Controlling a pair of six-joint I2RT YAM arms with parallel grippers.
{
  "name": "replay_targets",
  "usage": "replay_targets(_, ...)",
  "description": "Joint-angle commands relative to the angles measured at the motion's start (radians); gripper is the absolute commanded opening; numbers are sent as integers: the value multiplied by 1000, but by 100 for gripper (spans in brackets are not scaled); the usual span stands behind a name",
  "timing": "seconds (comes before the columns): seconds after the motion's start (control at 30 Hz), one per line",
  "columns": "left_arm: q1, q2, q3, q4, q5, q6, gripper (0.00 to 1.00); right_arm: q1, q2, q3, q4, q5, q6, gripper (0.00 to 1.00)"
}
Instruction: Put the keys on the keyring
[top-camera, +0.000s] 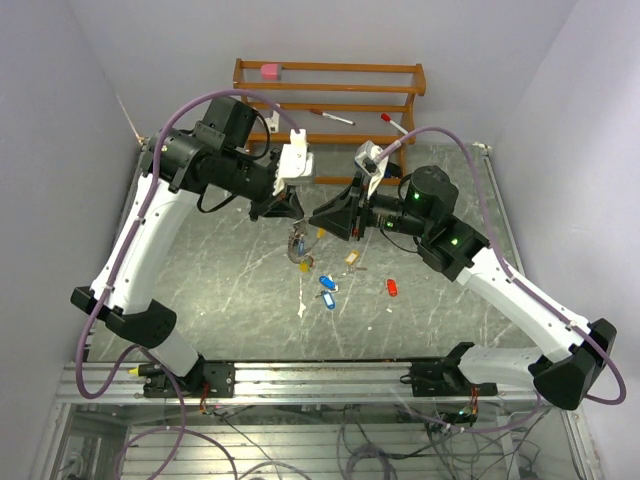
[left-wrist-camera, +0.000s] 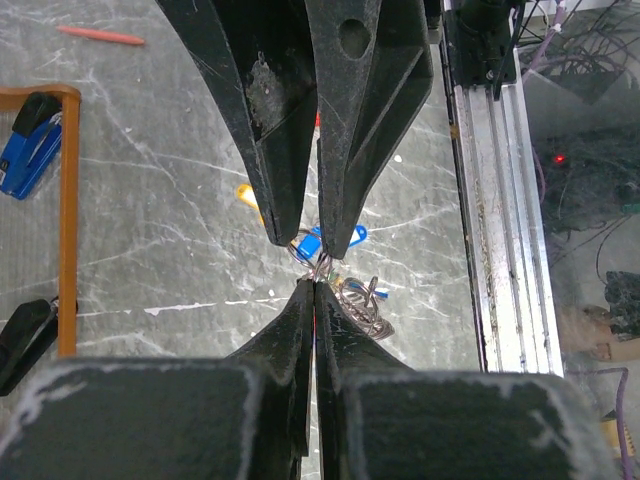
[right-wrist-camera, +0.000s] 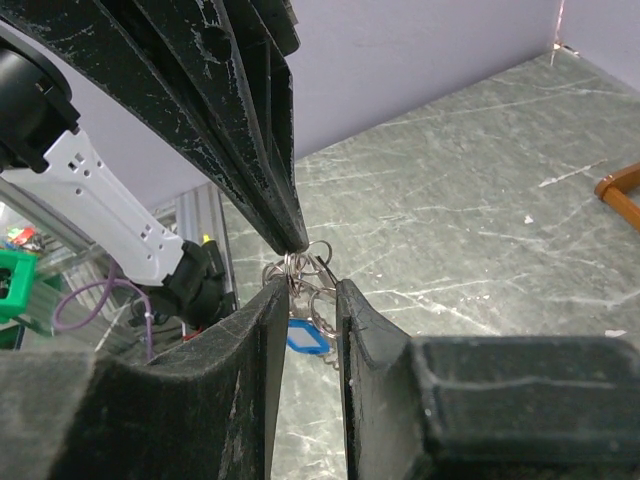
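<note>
The keyring (top-camera: 297, 243) hangs as a bunch of thin silver loops between both grippers, above the table. My left gripper (top-camera: 290, 212) is shut on its wire, fingertips (left-wrist-camera: 316, 286) pressed together. My right gripper (right-wrist-camera: 312, 285) faces it, jaws narrowly apart, with the keyring (right-wrist-camera: 308, 262) loops just beyond its fingertips. A blue-tagged key (right-wrist-camera: 305, 337) dangles from the loops. On the table lie two blue keys (top-camera: 327, 283), a tan key (top-camera: 352, 258) and a red key (top-camera: 392, 287).
An orange wooden rack (top-camera: 330, 100) stands at the back wall with a pink block (top-camera: 270, 71) and two markers (top-camera: 332, 117) on it. The aluminium rail (left-wrist-camera: 495, 200) runs along the table's near edge. A rack corner (right-wrist-camera: 622, 195) shows at right.
</note>
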Motion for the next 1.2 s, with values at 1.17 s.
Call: replay_targets(1.17, -38, -49, -43, 130, -65, -84, 12, 22, -14, -9, 66, -29, 13, 0)
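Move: The keyring already hangs from the left fingertips, its middle about 5 cm straight below them. From the right hand, that middle is about 2 cm left, 1 cm back and 5 cm below. Some 36 cm below the right hand on the table lie the blue tag, 2 cm ahead and 6 cm right, and the yellow tag, 7 cm ahead and 11 cm right. The right hand eases about 1 cm left and back, then shuts, pinching the keyring beside the left fingertips. ##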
